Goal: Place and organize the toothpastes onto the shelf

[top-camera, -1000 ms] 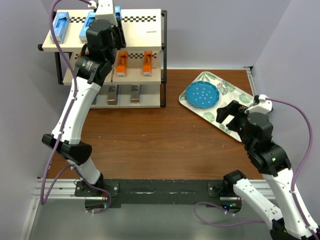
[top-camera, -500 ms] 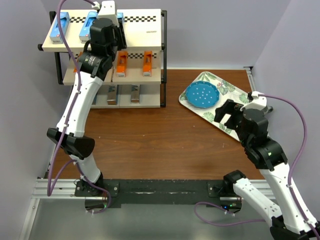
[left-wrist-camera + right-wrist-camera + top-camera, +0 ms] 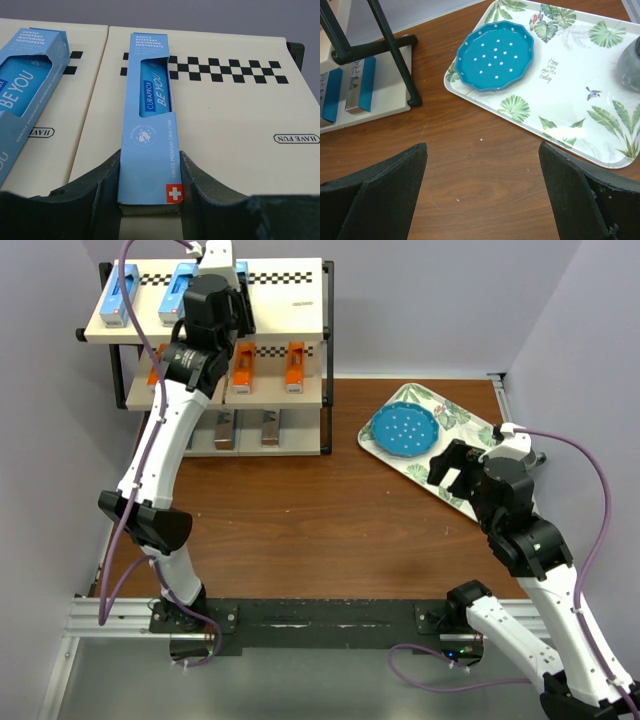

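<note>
The shelf (image 3: 290, 300) stands at the back left, with light blue toothpastes (image 3: 119, 295) on its top board, orange ones (image 3: 295, 365) on the middle tier and silver-grey ones (image 3: 271, 426) on the bottom. My left gripper (image 3: 236, 285) is over the top board. In the left wrist view it (image 3: 150, 197) is shut on the near end of a light blue toothpaste (image 3: 150, 120), which lies flat on the cream board (image 3: 240, 125) beside another blue carton (image 3: 25, 100). My right gripper (image 3: 448, 468) is open and empty over the table (image 3: 482, 195).
A floral tray (image 3: 470, 430) lies at the right and holds a blue dotted plate (image 3: 404, 429). In the right wrist view the tray (image 3: 560, 90), the plate (image 3: 495, 55), a grey object (image 3: 630, 57) and the shelf's black leg (image 3: 395, 55) show.
My left arm has shifted a little farther back over the top board with the blue carton. My right gripper has stayed almost in place, near the tray's edge.
</note>
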Controlling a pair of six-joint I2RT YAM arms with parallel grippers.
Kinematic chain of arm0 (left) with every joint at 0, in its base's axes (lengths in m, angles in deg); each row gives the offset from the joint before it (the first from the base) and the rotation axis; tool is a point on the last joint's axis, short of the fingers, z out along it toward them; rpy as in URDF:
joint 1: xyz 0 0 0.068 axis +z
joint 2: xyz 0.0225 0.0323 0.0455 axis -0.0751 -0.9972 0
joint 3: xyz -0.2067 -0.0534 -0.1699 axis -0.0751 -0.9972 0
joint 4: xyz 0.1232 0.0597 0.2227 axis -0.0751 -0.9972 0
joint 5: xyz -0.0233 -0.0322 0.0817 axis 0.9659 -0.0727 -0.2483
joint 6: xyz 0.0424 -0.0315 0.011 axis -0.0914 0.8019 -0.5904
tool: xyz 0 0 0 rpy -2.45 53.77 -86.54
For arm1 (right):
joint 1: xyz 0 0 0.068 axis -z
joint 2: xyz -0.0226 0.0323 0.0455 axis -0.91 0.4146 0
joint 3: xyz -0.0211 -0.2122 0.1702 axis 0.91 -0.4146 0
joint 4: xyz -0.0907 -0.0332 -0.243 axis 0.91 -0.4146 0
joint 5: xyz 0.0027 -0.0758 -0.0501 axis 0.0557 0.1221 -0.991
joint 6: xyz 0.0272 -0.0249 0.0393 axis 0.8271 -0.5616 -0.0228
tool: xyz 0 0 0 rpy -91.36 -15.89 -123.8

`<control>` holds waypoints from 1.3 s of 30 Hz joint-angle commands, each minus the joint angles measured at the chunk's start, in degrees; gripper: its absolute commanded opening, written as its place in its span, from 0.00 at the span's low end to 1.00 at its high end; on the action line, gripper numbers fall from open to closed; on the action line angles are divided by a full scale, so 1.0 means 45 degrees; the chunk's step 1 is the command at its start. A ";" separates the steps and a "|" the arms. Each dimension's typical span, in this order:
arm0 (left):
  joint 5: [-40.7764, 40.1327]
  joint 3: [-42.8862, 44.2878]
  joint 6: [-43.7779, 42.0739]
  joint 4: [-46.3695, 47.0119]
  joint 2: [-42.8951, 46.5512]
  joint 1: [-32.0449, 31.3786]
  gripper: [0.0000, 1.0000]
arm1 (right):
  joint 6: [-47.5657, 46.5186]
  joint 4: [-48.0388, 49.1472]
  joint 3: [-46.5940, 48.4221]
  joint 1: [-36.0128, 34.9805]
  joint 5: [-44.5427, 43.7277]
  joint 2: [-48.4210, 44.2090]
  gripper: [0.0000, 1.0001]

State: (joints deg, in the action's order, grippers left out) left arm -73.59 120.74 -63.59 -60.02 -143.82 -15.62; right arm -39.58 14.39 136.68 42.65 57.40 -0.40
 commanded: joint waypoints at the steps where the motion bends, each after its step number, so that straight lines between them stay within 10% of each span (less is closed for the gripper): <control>1: 0.0168 0.0413 -0.0176 0.0399 0.0031 0.0111 0.39 | -0.0200 0.0382 0.0002 -0.0019 -0.0044 0.0015 0.98; 18: 0.0461 -0.1750 -0.0137 0.2505 0.3251 0.0111 0.99 | -0.0493 -0.0008 0.0353 -0.0019 -0.0414 -0.0394 0.98; 39: -0.1178 -1.3410 -0.0917 0.3645 1.6258 0.0111 1.00 | -0.1353 -0.0457 0.0236 -0.0176 -0.1783 -0.2600 0.98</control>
State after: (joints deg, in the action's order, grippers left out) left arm -75.06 66.67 -66.33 -42.01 -76.83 -15.57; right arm -45.18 12.86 136.88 42.45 51.13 -10.22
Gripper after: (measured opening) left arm 0.996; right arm 0.983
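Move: The left fingers still grip the near end of the third blue toothpaste on the top shelf, its middle about 6 cm ahead of the hand point and 1 cm above it. The second blue toothpaste stands roughly 10 cm left of it and level with it, the first some 21 cm left of it, also level. The empty right hand has the third blue toothpaste about 31 cm ahead, 38 cm to its left and 17 cm above. The left hand first opens its fingers from their grip on the near end of the third blue toothpaste, then pulls back towards the robot and away from the shelf, about 30 cm in all with some 11 cm to the left, rising at first and sinking partway again near the end while the fingers tip up by roughly 30 degrees and spread fully. The right hand, empty and open, waits and then eases a few centimetres back, up and to the right, its fingers tilting up slightly. ##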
